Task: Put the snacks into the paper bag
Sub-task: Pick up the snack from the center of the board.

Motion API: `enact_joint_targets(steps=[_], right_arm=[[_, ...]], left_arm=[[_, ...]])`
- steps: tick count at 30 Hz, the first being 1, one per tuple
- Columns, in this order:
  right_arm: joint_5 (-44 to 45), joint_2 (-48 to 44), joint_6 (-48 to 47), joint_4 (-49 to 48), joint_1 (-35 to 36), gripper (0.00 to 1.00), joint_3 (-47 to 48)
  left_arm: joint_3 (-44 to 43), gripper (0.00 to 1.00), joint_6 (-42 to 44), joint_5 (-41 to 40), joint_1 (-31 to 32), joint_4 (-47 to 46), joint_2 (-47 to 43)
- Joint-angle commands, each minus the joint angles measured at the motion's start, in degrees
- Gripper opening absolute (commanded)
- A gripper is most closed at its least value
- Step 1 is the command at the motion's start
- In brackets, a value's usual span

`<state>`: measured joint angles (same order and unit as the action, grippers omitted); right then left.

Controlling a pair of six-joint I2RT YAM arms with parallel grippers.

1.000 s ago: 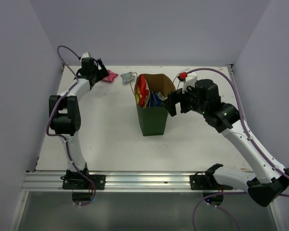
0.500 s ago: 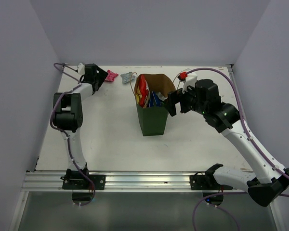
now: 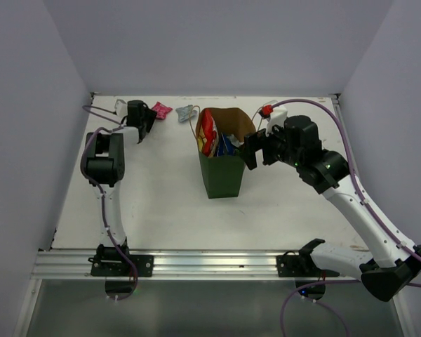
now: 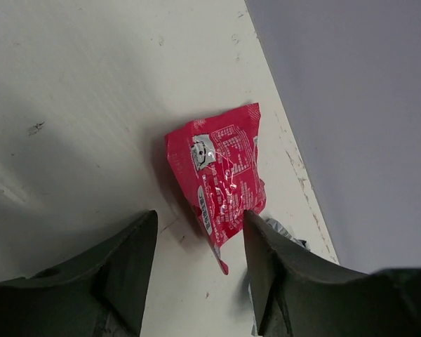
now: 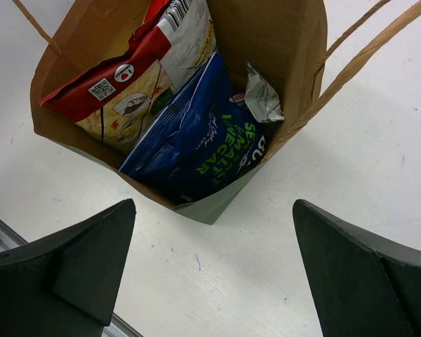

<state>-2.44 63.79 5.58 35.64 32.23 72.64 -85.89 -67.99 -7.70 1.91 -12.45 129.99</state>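
A pink packet [image 4: 221, 175] lies flat near the table's back edge, also seen from above [image 3: 160, 109]. My left gripper [image 4: 198, 217] is low over it and open. The packet's near corner lies between the two fingers, and the right finger [image 4: 266, 267] is at its edge. A silver-grey packet [image 3: 187, 112] lies to the pink one's right. The dark green paper bag [image 3: 223, 172] stands upright mid-table. Inside are a white-red-yellow chip bag [image 5: 126, 84], a blue packet [image 5: 203, 147] and a small silver packet [image 5: 263, 95]. My right gripper [image 5: 214, 203] hovers wide open over the bag's right side [image 3: 251, 151].
Walls close in the table at the back and both sides, and the pink packet lies close to the back wall [image 4: 351, 105]. Crinkled grey foil [image 4: 288, 235] shows beside my left gripper's right finger. The bag's tan handles [image 5: 358, 53] stick out to the sides.
My left arm has swung at the back left corner, bringing the gripper down at the pink packet, and its jaws have narrowed. The right arm and the bag have not moved.
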Motion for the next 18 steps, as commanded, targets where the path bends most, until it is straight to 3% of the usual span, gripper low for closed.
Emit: enact_joint_targets(steps=[1,12,16,18], right_arm=[[0.6,-0.3,0.4,-0.5,0.0,0.99,1.2],[0.7,-0.9,0.3,-0.6,0.0,0.99,0.5],[0.8,-0.9,0.3,-0.5,0.0,0.99,0.7],[0.9,-1.2,0.4,-0.5,-0.1,0.99,0.6]], left_arm=[[-1.4,0.55,-0.4,-0.9,-0.1,-4.0,2.2],[-0.6,0.19,0.8,-0.8,0.0,-6.7,2.8],[1.4,0.02,2.9,-1.3,0.0,-8.8,1.8],[2.4,0.0,4.3,-1.6,0.0,-9.6,0.4]])
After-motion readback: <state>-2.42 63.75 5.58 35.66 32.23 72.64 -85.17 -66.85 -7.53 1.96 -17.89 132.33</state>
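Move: The red snack packet lies just ahead of the open left gripper, its middle about 5 cm farther out, 5 cm to the right and 2 cm below. The silver snack is some 15 cm to that gripper's right and 6 cm farther out. The paper bag stands roughly 30 cm right and 20 cm nearer the base. From the right hand, the red packet lies about 37 cm ahead, 34 cm left and 28 cm below. Bring the already half-closed left gripper down about 1 cm onto the near-left edge of the red packet, easing it forward about half a centimetre on the way. Keep closing steadily until the fingers are shut, pinching that thin edge between their tips, and hold the wrist practically unturned. ##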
